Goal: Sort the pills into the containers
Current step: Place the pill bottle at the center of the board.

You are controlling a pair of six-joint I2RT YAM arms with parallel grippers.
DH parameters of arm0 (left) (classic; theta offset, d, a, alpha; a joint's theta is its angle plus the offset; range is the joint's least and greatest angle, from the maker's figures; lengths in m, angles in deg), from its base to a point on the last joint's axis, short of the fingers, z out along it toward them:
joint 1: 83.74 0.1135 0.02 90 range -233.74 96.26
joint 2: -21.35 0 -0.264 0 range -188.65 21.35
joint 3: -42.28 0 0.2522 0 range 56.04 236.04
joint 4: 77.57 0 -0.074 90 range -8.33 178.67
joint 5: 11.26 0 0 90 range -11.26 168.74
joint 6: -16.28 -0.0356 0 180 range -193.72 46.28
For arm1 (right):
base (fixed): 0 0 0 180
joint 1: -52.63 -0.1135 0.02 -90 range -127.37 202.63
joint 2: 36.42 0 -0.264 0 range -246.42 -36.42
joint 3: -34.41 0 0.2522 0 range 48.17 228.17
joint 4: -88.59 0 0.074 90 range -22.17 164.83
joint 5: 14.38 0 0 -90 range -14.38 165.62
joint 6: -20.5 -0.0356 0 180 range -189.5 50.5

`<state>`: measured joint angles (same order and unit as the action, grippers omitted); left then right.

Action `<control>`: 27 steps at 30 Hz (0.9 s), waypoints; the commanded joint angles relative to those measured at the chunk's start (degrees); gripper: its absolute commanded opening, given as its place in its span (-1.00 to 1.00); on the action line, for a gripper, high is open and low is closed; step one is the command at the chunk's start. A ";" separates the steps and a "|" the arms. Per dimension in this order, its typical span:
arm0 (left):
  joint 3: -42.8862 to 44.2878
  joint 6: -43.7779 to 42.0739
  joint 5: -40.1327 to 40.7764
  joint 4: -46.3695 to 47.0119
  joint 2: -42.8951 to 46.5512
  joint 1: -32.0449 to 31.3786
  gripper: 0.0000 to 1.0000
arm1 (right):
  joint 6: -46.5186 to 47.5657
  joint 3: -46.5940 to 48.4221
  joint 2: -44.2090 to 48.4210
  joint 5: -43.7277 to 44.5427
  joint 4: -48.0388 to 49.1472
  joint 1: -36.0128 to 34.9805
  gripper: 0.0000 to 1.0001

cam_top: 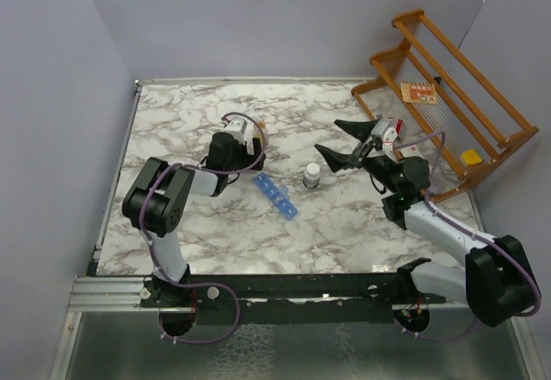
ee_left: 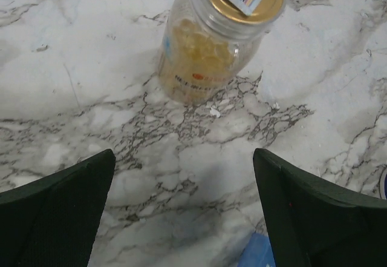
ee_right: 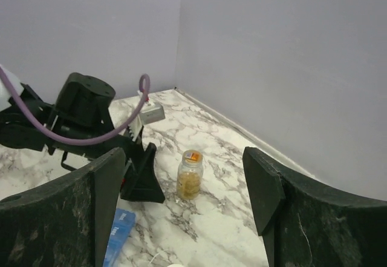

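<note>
The containers (cam_top: 275, 195) are a narrow blue strip lying at an angle mid-table; one end (ee_right: 121, 234) shows in the right wrist view and a corner (ee_left: 257, 255) in the left wrist view. An amber bottle (ee_left: 208, 43) with a gold lid stands upright, filled with yellowish pills. It stands just beyond my left gripper (ee_left: 184, 158), which is open and empty over bare marble, low to the table (cam_top: 248, 152). My right gripper (cam_top: 337, 141) hovers open and empty above the table's right half, looking across at the amber bottle (ee_right: 189, 179).
A small dark bottle with a white cap (cam_top: 312, 176) stands between the containers and my right gripper. A wooden rack (cam_top: 448, 96) leans at the back right corner. Lilac walls close in the left, back and right sides.
</note>
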<state>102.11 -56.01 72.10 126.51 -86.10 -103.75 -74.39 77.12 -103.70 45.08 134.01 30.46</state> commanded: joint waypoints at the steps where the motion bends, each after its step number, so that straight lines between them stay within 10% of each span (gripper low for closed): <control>1: -5.44 0.77 2.03 -3.09 10.25 0.05 0.98 | 1.93 1.34 1.89 5.48 -9.17 -0.32 0.42; 9: -17.33 1.02 4.37 -4.11 28.44 0.00 0.98 | 4.38 2.62 5.73 3.12 -24.11 -4.94 0.36; 14: -22.60 3.19 4.06 -4.10 37.00 -0.02 0.62 | 6.88 2.72 4.52 8.61 -29.61 -11.60 -0.95; 16: -24.12 4.03 3.37 -4.10 40.04 -0.07 0.16 | 6.04 2.82 3.30 9.09 -30.09 -12.09 -0.97; 27: -29.19 4.04 2.27 -4.75 46.30 -2.31 -0.18 | 5.39 6.29 -8.27 10.52 -31.13 -15.41 -0.98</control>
<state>74.63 -52.21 74.70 122.27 -41.39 -104.62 -69.45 81.73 -109.54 52.53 103.41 17.34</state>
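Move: The glass pill bottle already stands released about 7 cm ahead of the left hand and 1 cm to its right, roughly level with it; the blue organizer is 12 cm back and 5 cm right, the white bottle 6 cm back and 15 cm right. From the right hand, the white bottle lies about 6 cm ahead, 3 cm left and 25 cm below, and the glass pill bottle some 19 cm ahead, 18 cm left and equally low. Away from the glass pill bottle, the left hand draws back about 12 cm, soon rising some 9 cm and easing left, tips tilting up slightly while the wide-open fingers close to half. Meanwhile the right hand sinks 12 cm towards the white bottle, shifting left and slightly back; its fingers shut on nothing and swing from pointing slightly up to slightly down. ##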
